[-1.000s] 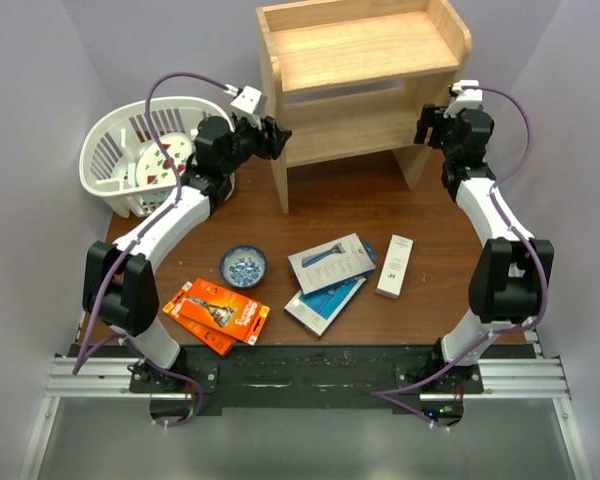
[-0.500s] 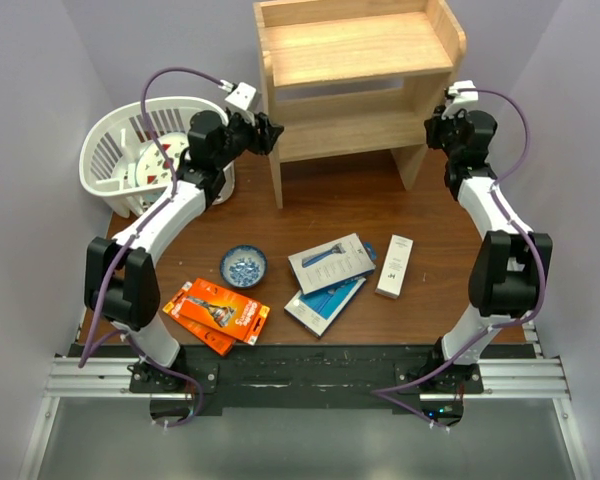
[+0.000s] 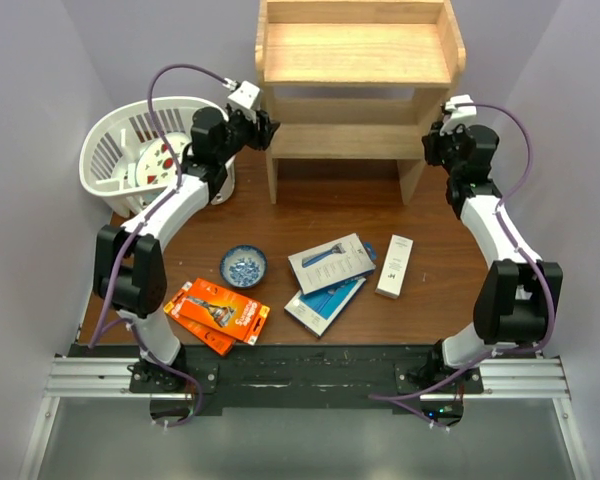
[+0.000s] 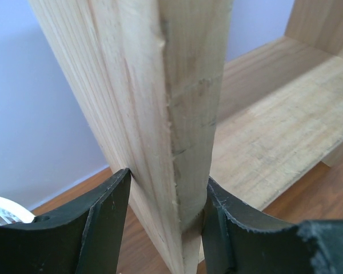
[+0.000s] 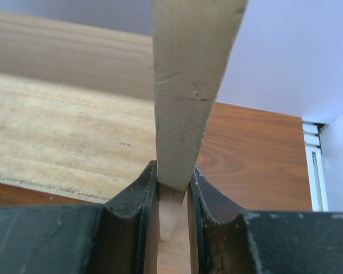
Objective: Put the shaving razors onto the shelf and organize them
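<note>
The pine shelf (image 3: 355,52) stands square at the back of the table, both tiers bare. My left gripper (image 3: 266,128) is shut on its left side panel (image 4: 154,91), one finger (image 4: 106,220) on each face. My right gripper (image 3: 432,136) is shut on the front edge of the right side panel (image 5: 186,74), which its fingers (image 5: 140,211) pinch. The razor packs lie on the table near me: orange packs (image 3: 217,312), a grey pack (image 3: 330,262) over a blue one (image 3: 325,303), and a white box (image 3: 395,266).
A white slotted basket (image 3: 110,150) holding a dotted white dish stands at the far left beside my left arm. A small blue bowl (image 3: 243,265) sits between the orange and grey packs. Purple walls close in on both sides.
The shelf has swung from skewed to square. Both arms moved with it, and my right gripper closed on the right panel.
</note>
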Controlling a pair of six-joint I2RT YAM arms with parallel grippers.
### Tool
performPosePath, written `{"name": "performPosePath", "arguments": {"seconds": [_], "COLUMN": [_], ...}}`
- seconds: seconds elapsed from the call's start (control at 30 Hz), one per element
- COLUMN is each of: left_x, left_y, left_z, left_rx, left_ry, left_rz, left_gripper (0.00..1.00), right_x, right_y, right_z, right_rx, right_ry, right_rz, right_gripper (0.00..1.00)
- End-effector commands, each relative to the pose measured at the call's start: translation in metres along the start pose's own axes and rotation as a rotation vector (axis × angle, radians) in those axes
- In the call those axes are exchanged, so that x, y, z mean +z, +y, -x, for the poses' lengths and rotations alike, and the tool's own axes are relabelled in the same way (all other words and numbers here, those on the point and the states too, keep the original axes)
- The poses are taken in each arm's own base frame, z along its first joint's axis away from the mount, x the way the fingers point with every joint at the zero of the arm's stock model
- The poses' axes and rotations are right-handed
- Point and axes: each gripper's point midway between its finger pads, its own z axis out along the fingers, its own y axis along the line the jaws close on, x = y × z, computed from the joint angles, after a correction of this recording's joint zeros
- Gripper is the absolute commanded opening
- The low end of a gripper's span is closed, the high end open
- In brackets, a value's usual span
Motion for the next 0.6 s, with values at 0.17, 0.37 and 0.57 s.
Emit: {"name": "performPosePath", "arguments": {"seconds": [0.17,0.37,0.57], "left_x": [-0.008,-0.087,-0.166], "left_y": [0.032,0.04,0.007], "left_z": [0.016,0.016,-0.035], "left_rx": [0.043,-0.047,-0.14], "left_ry": [-0.036,0.054,0.199], "left_rz": [0.104,0.176,0.161], "left_gripper": [0.67,0.78,0.84], "right_x": [-0.044,-0.108,-0.175], "right_y": [0.008,0.017,0.089], "right_z": [0.041,0.038,-0.03], "right_rx": [-0.065,-0.018,-0.002], "right_ry": [-0.052,0.033,0.187], "right_rz": [0.027,0.005,0.346], "right_gripper": [0.47,0.68,0.73]}}
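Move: The shelf stands upright with a side panel's front edge between each hand's fingers; its middle is about 8 cm ahead and 16 cm right of the left hand, level with it, and 8 cm ahead, 16 cm left of the right. The white razor pack lies 18 cm back, 14 cm right and 26 cm below the left hand; the blue bowl 20 cm back, 5 cm left. From the right hand, the long white box is 20 cm back, 4 cm left and 23 cm below. Let go of the shelf with both grippers and back away from its front. Nudge the left hand forward a centimetre as its fingers widen, then swing it back and left, about 9 cm each way, turning some 10 degrees counter-clockwise towards the laundry basket's side. Open the right fingers off the right panel and draw that hand back roughly 13 cm while rising 6. ##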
